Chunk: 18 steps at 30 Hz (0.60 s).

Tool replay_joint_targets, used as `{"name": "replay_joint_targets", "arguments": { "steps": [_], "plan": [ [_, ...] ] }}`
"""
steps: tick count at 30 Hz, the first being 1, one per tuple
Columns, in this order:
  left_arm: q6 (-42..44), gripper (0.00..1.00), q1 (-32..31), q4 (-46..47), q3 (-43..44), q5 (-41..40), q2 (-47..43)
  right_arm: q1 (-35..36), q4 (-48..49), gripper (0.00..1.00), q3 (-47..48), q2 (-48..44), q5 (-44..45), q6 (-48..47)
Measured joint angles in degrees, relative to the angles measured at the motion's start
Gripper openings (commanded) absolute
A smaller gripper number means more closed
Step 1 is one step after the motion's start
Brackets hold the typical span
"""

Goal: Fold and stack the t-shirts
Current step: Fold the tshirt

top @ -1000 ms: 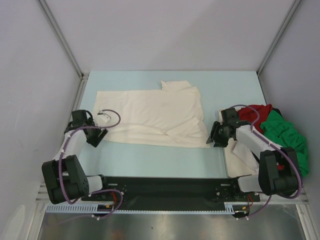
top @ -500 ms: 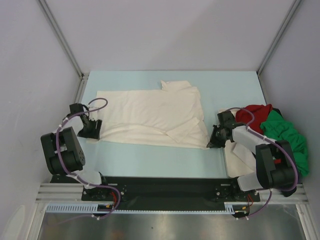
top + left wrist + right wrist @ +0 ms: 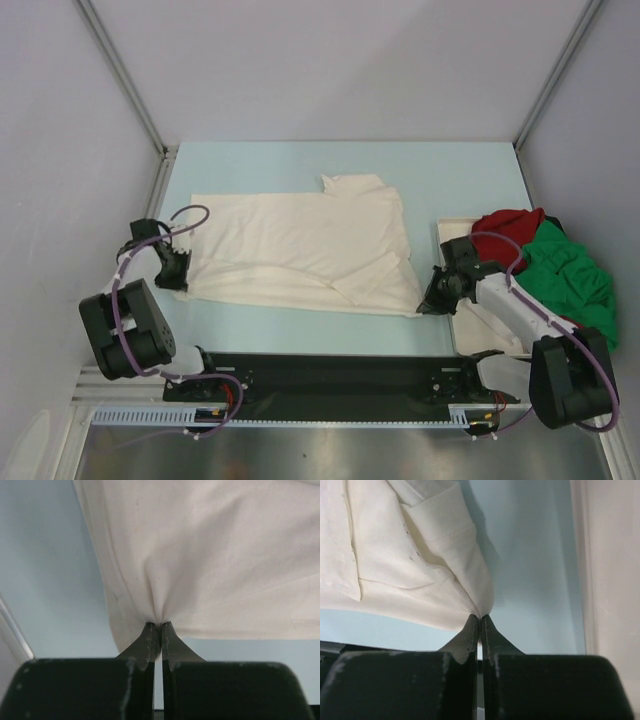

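Observation:
The cream t-shirt lies spread on the pale blue table, partly folded. My left gripper is shut on its near left corner; the left wrist view shows the cloth pinched and gathered at the fingertips. My right gripper is shut on the near right corner; the right wrist view shows the cream cloth pinched at the tips. The red t-shirt and the green t-shirt lie crumpled in a heap at the right.
A white tray sits at the right under the heap, its pale rim beside my right gripper. Grey walls and metal posts enclose the table. The black arm-base rail runs along the near edge.
Both grippers have moved toward the near edge, dragging the cream shirt's near edge with them. The left arm has swung further left.

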Motion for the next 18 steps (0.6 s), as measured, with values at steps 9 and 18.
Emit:
{"name": "replay_joint_targets", "arguments": {
  "steps": [9, 18],
  "plan": [
    [2.97, 0.63, 5.16, -9.20, 0.39, 0.63, -4.61, 1.57, -12.20, 0.52, 0.02, -14.60, 1.05, 6.58],
    [0.57, 0.63, 4.72, -9.20, 12.98, 0.24, -4.37, 1.42, -15.78, 0.60, 20.61, -2.93, 5.79, 2.29]
  ]
}}
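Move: Each hand still pinches a near corner of the cream t-shirt, and the laying spot for that corner is bare table about 4 cm back and 2 cm below; for the left hand it is also some 2 cm to its left. The t-shirt's middle lies roughly 9 cm ahead and 27 cm right of the left hand. From the right hand, the folded sleeve flap is about 6 cm ahead and 13 cm left, and the white tray some 5 cm ahead and 14 cm right. Keeping their pinch on the near corners, both hands draw the t-shirt back towards the base about 4 cm while rising slightly, the right hand a little more. The fingers then open wide and let the corners go, and both hands swing up and forward over the shirt, climbing some 6 cm, the right reaching farther forward. ##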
